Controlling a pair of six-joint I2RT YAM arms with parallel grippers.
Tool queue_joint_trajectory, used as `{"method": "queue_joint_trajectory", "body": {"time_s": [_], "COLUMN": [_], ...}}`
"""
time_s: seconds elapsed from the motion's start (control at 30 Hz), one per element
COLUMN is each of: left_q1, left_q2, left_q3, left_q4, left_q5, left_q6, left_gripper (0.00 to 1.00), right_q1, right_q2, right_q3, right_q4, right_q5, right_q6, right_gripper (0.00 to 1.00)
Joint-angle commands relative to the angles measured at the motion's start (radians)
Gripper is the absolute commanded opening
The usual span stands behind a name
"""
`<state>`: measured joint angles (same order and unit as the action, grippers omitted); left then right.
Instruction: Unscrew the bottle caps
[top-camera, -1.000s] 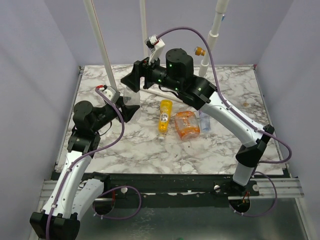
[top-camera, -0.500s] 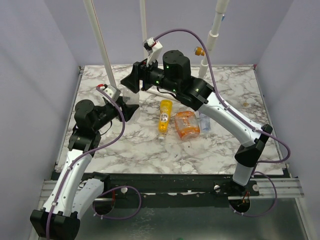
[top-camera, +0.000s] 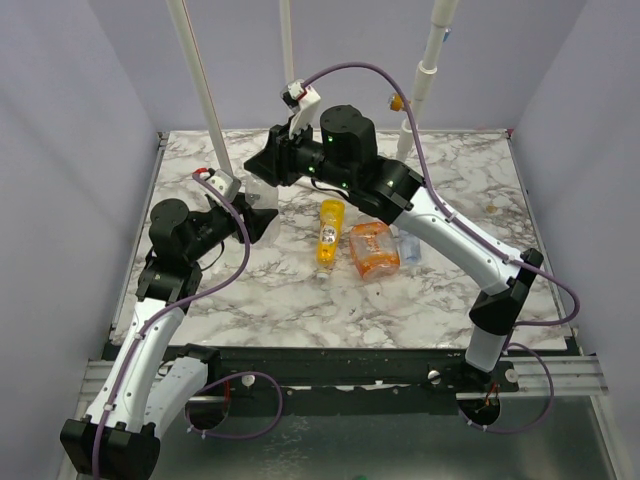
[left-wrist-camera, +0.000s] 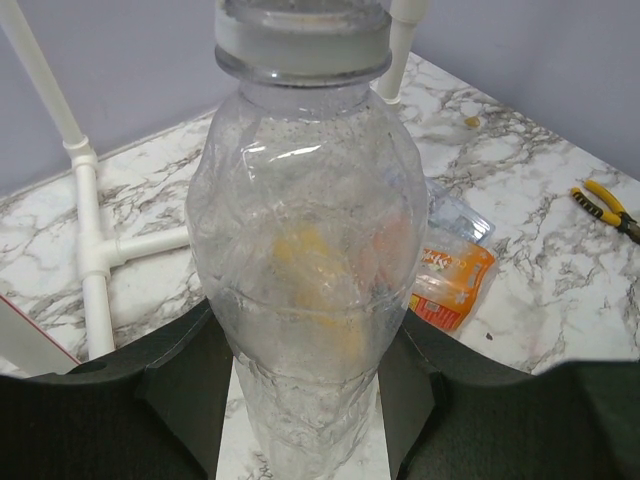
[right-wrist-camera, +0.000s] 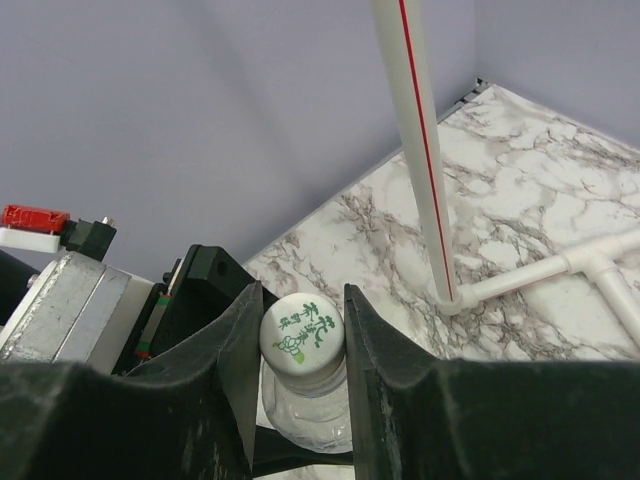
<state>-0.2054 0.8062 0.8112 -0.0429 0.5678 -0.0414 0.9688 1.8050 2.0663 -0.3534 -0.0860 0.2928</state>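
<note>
A small clear bottle (left-wrist-camera: 300, 250) is held upright in the air above the table, left of centre, with my left gripper (left-wrist-camera: 303, 335) shut on its lower body. Its white cap (right-wrist-camera: 302, 330), printed in green, sits between the black fingers (right-wrist-camera: 235, 370) of my right gripper (right-wrist-camera: 302, 338), which is shut on it from the side. In the top view the two grippers meet at this bottle (top-camera: 258, 192). Lying mid-table are a slender yellow-orange bottle (top-camera: 329, 233), a squat orange bottle (top-camera: 374, 250) and a clear blue-labelled bottle (top-camera: 409, 243).
A white pipe frame (top-camera: 200, 90) rises along the back of the table, with a base bar (left-wrist-camera: 90, 250) close behind the held bottle and a yellow-orange knob (top-camera: 398, 101). Yellow-handled pliers (left-wrist-camera: 605, 205) lie at the right.
My right gripper has shut on the clear bottle's cap. The left gripper and its bottle have not moved.
</note>
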Motion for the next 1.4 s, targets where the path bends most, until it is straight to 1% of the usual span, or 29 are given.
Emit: {"method": "queue_joint_trajectory", "body": {"time_s": [0.0,0.13,0.23,0.3,0.4,0.53,0.63,0.73,0.87,0.93,1.03,1.17,1.27,1.3,1.37], "left_q1": [-0.006,-0.005,-0.006,-0.006,-0.005,-0.007,-0.012,-0.013,-0.014,-0.015,-0.014,-0.014,-0.015,-0.014,-0.014], "left_q2": [-0.005,-0.005,-0.01,-0.016,-0.019,-0.018,-0.019,-0.019,-0.025,-0.029,-0.036,-0.045,-0.053,-0.057,-0.07], "left_q3": [0.014,0.027,0.037,0.046,0.061,0.073,0.085,0.091,0.077,0.063,0.045,0.025,0.019,0.021,0.018], "left_q4": [0.005,0.005,0.003,0.006,0.018,0.065,0.075,0.075,0.077,0.077,0.077,0.071,0.05,0.045,-0.019], "left_q5": [-0.005,0.025,0.109,0.196,0.349,0.532,0.6,0.657,0.682,0.682,0.683,0.684,0.661,0.644,0.618], "left_q6": [-0.006,-0.015,-0.037,-0.067,-0.131,-0.243,-0.294,-0.31,-0.31,-0.303,-0.286,-0.259,-0.226,-0.202,-0.141], "left_gripper": [0.06,0.06,0.06,0.06,0.06,0.06,0.06,0.06,0.06,0.06,0.06,0.06,0.06,0.06,0.05], "right_q1": [0.011,0.011,0.01,0.004,-0.006,-0.02,-0.031,-0.051,-0.091,-0.117,-0.157,-0.202,-0.23,-0.241,-0.262], "right_q2": [-0.013,-0.022,-0.054,-0.087,-0.151,-0.21,-0.229,-0.231,-0.238,-0.251,-0.275,-0.309,-0.344,-0.369,-0.431], "right_q3": [-0.002,-0.001,-0.026,-0.058,-0.131,-0.207,-0.233,-0.237,-0.228,-0.22,-0.212,-0.207,-0.243,-0.286,-0.409], "right_q4": [0.006,-0.01,-0.004,0.014,0.071,0.156,0.208,0.241,0.291,0.315,0.316,0.22,0.114,0.085,0.053], "right_q5": [0.003,0.001,-0.061,-0.167,-0.377,-0.588,-0.71,-0.818,-0.921,-0.933,-0.906,-0.78,-0.581,-0.514,-0.326], "right_q6": [-0.004,-0.021,-0.062,-0.099,-0.142,-0.148,-0.139,-0.114,-0.062,-0.037,-0.021,-0.057,-0.081,-0.085,-0.071], "right_gripper": [0.16,0.08,0.03,0.02,0.01,0.01,0.01,0.0,0.01,0.01,0.01,0.01,0.01,0.01,0.01]}}
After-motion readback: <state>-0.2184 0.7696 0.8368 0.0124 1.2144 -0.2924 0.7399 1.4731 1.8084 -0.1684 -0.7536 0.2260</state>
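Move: Between the right fingers is the cap, pinched at the neck of the clear bottle, whose middle is straight below, about 11 cm down. The left hand already grips the bottle, with the cap some 11 cm straight above. From the right hand, the yellow bottle lies about 10 cm ahead, 11 cm to the right and 40 cm below; the orange bottle is roughly 7 cm ahead, 23 cm right and 39 cm below. Twisting against each other, both hands swing back about 12 cm and to the right while rising about 5 cm: the left turns the bottle clockwise nearly 40 degrees, the right turns the cap as far counter-clockwise. The right then carries the cap away, rightward, forward and a little up, easing part of its turn back, while the left sinks a couple of centimetres. Both keep their grip. ##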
